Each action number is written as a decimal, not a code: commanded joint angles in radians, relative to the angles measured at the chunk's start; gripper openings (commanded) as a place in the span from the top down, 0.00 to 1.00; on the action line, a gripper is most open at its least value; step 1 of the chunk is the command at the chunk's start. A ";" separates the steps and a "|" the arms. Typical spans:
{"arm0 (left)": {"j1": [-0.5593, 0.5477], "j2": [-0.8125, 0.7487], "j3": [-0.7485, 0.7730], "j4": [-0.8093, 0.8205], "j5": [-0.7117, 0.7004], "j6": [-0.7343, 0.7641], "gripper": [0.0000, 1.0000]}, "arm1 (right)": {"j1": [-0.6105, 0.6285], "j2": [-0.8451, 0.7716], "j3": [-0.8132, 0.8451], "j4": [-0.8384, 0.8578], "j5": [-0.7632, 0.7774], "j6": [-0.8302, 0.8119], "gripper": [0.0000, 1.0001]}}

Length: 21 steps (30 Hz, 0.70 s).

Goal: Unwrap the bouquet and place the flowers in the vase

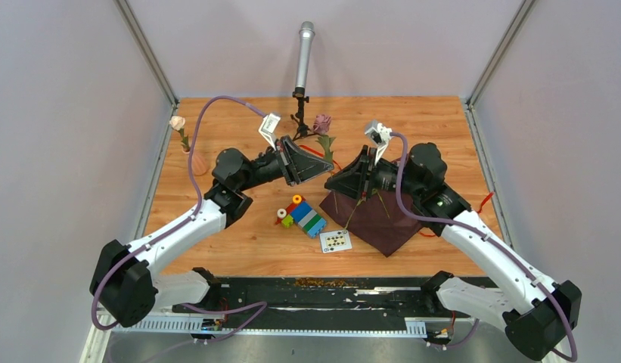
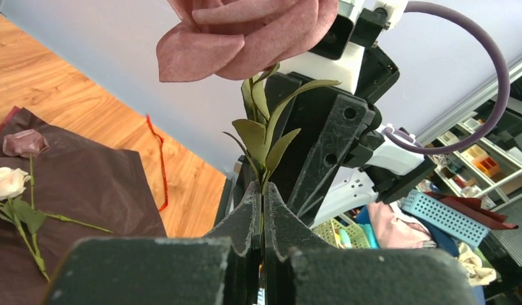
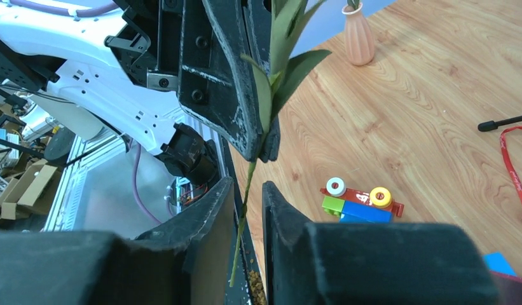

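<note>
My left gripper (image 2: 262, 197) is shut on the green stem of a dusty purple rose (image 2: 245, 32), held upright above the table. In the top view that rose (image 1: 321, 122) stands between my left gripper (image 1: 324, 166) and right gripper (image 1: 333, 184). My right gripper (image 3: 247, 190) is slightly open around the lower stem (image 3: 242, 216), which hangs free in the gap. The bouquet's maroon paper (image 1: 383, 223) lies spread flat; a cream rose (image 2: 7, 181) and a purple rose (image 2: 26, 143) lie on it. The salmon vase (image 1: 197, 162) at the left holds a cream rose (image 1: 177, 122).
Coloured toy blocks (image 1: 302, 215) lie to the left of the paper, and a small dotted card (image 1: 336, 240) by its front-left edge. A grey microphone (image 1: 303, 53) on a tripod stands at the back centre. Red ribbon (image 1: 485, 201) trails at the right edge, and another piece (image 2: 157, 159) lies beside the paper.
</note>
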 commanded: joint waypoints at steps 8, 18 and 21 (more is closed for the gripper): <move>0.053 -0.074 0.243 -0.653 -0.246 0.653 1.00 | 0.005 -0.065 0.027 -0.122 0.220 -0.094 0.41; 0.448 -0.065 0.160 -0.466 -0.506 0.899 1.00 | -0.004 -0.196 -0.085 -0.192 0.412 -0.201 0.30; 0.555 -0.045 0.106 -0.321 -0.551 0.908 1.00 | -0.016 -0.222 -0.105 -0.230 0.487 -0.222 0.30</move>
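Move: The left hand already grips the pink rose's stem; the vase, with a white rose in it, stands about 40 cm to its left, 24 cm ahead and 30 cm below. The toy blocks lie 6 cm ahead, 7 cm left and 35 cm below that hand, the tripod's foot about 34 cm ahead and 7 cm left. From the right hand, the pink rose on the wrapper is about 26 cm ahead, 12 cm right, 30 cm down; a white rose lies some 6 cm nearer than that rose. Keeping its pinch on the pink rose's stem, the left hand draws away from the right, first forward, then sweeping forward and left towards the vase, about 25 cm in all, turning some 50 degrees counter-clockwise as its left side rolls up. The right fingers, already barely parted, spread wide around where the stem was, and that hand backs off about 5 cm to its right, easing slightly forward and down. ##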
